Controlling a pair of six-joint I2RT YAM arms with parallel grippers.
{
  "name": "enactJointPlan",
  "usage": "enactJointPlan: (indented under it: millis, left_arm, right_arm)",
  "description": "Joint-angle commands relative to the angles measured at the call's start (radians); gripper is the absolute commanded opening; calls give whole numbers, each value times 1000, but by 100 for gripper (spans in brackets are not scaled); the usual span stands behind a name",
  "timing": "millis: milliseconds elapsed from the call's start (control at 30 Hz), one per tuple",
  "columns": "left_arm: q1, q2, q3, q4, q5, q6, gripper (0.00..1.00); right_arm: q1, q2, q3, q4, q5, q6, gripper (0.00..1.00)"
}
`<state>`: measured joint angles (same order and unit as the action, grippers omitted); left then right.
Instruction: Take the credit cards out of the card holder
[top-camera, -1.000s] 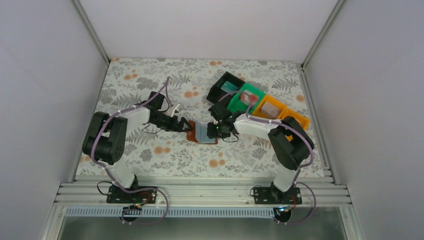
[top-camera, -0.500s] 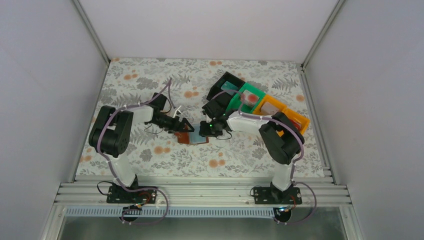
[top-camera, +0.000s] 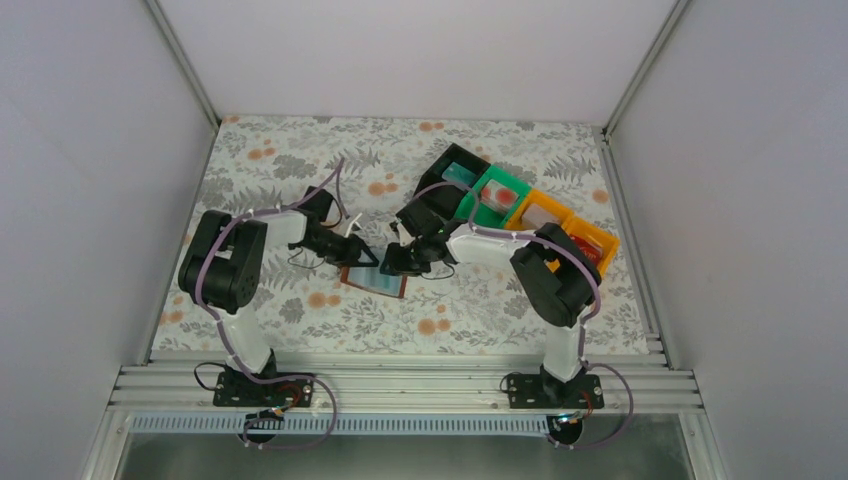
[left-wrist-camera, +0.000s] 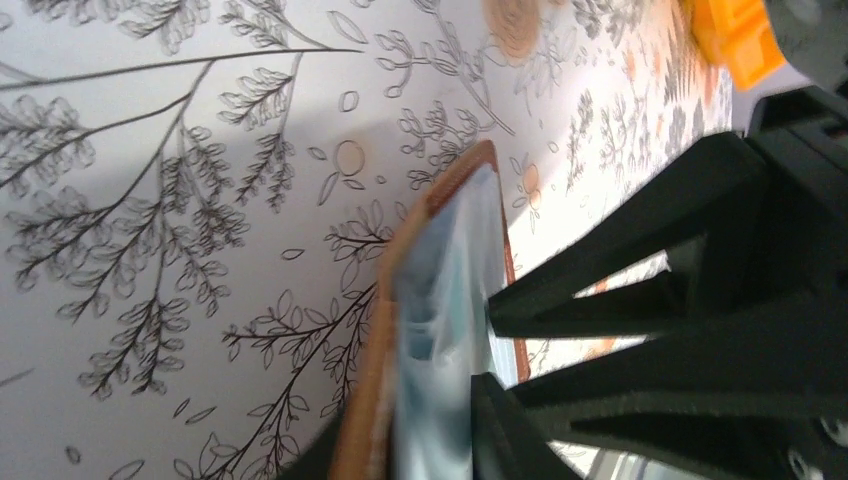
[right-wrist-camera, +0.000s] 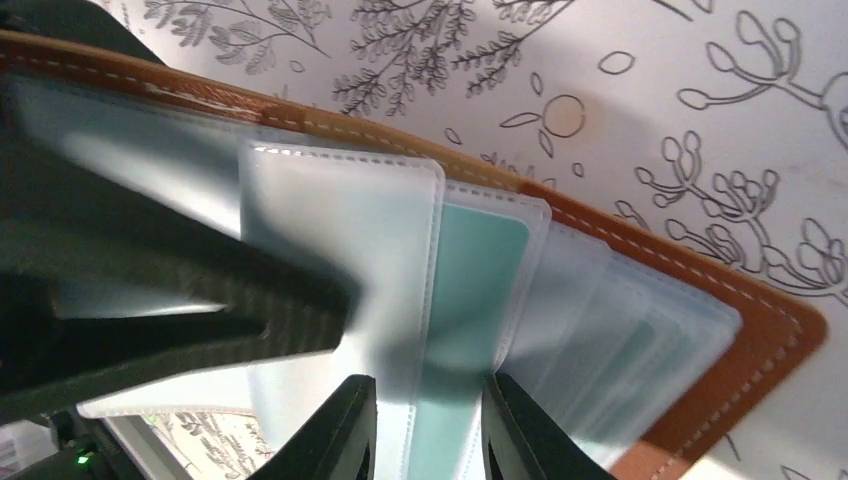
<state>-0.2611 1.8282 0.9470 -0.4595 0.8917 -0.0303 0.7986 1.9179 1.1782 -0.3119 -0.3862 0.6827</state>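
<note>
The card holder (top-camera: 375, 282) lies open on the floral table, brown outside and pale blue-grey inside. In the left wrist view it shows edge-on, and my left gripper (left-wrist-camera: 410, 440) (top-camera: 355, 262) is shut on its left edge, one finger under the brown cover (left-wrist-camera: 365, 380) and one on the clear sleeves. My right gripper (right-wrist-camera: 430, 420) (top-camera: 392, 265) reaches in from the right with its jaws part-way apart. Its fingertips (right-wrist-camera: 350, 430) rest on the sleeves either side of a teal credit card (right-wrist-camera: 480, 280), which sits inside its sleeve. The holder's brown rim (right-wrist-camera: 700, 270) runs behind the sleeves.
A row of bins stands at the back right: black (top-camera: 447, 180), green (top-camera: 495, 195) and orange (top-camera: 560, 222). Each holds a flat card. The right arm's elbow (top-camera: 550, 275) rises just in front of the orange bin.
The card holder has slid left and toward the near edge together with my right gripper. My left gripper, wide open earlier, has closed onto the holder's edge.
</note>
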Motion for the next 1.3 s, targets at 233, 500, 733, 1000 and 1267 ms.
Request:
enactJointPlan:
  millis: [233, 500, 733, 1000, 1267]
  left_arm:
    - [-2, -26, 23, -45, 33, 66, 2]
    - [-1, -149, 136, -157, 148, 216, 2]
    - [-2, -231, 301, -384, 299, 436, 2]
    - [-10, -262, 437, -490, 315, 498, 2]
    - [-25, -303, 499, -553, 329, 535, 2]
  right_arm:
    - [-18, -148, -70, 123, -50, 12, 30]
    - [-97, -394, -190, 120, -19, -83, 45]
    - [-133, -598, -253, 215, -94, -199, 75]
    - [-168, -687, -315, 286, -124, -216, 89]
    - [-186, -716, -332, 322, -139, -238, 85]
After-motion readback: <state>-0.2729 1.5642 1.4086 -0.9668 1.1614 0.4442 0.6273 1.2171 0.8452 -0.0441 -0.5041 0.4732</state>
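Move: The card holder lies open right under both hands. Its middle is about 3 cm right of the left hand, 2 cm back and 1 cm below; from the right hand it is some 2 cm left, 2 cm back and 1 cm below. The black box stands roughly 17 cm ahead and 13 cm to the right of the right hand, the green box about 12 cm ahead and 21 cm to the right, both near hand height. The left fingers close on the left part of the card holder, one on the pockets and one under the brown back, and keep that pinch as the hand lifts about 23 cm, its fingers levelling out and the wrist turning some 40 degrees. The right hand comes off the pockets, rises some 20 cm alongside while drawing 7 cm right, levels too, and opens wide around the holder's right end. ##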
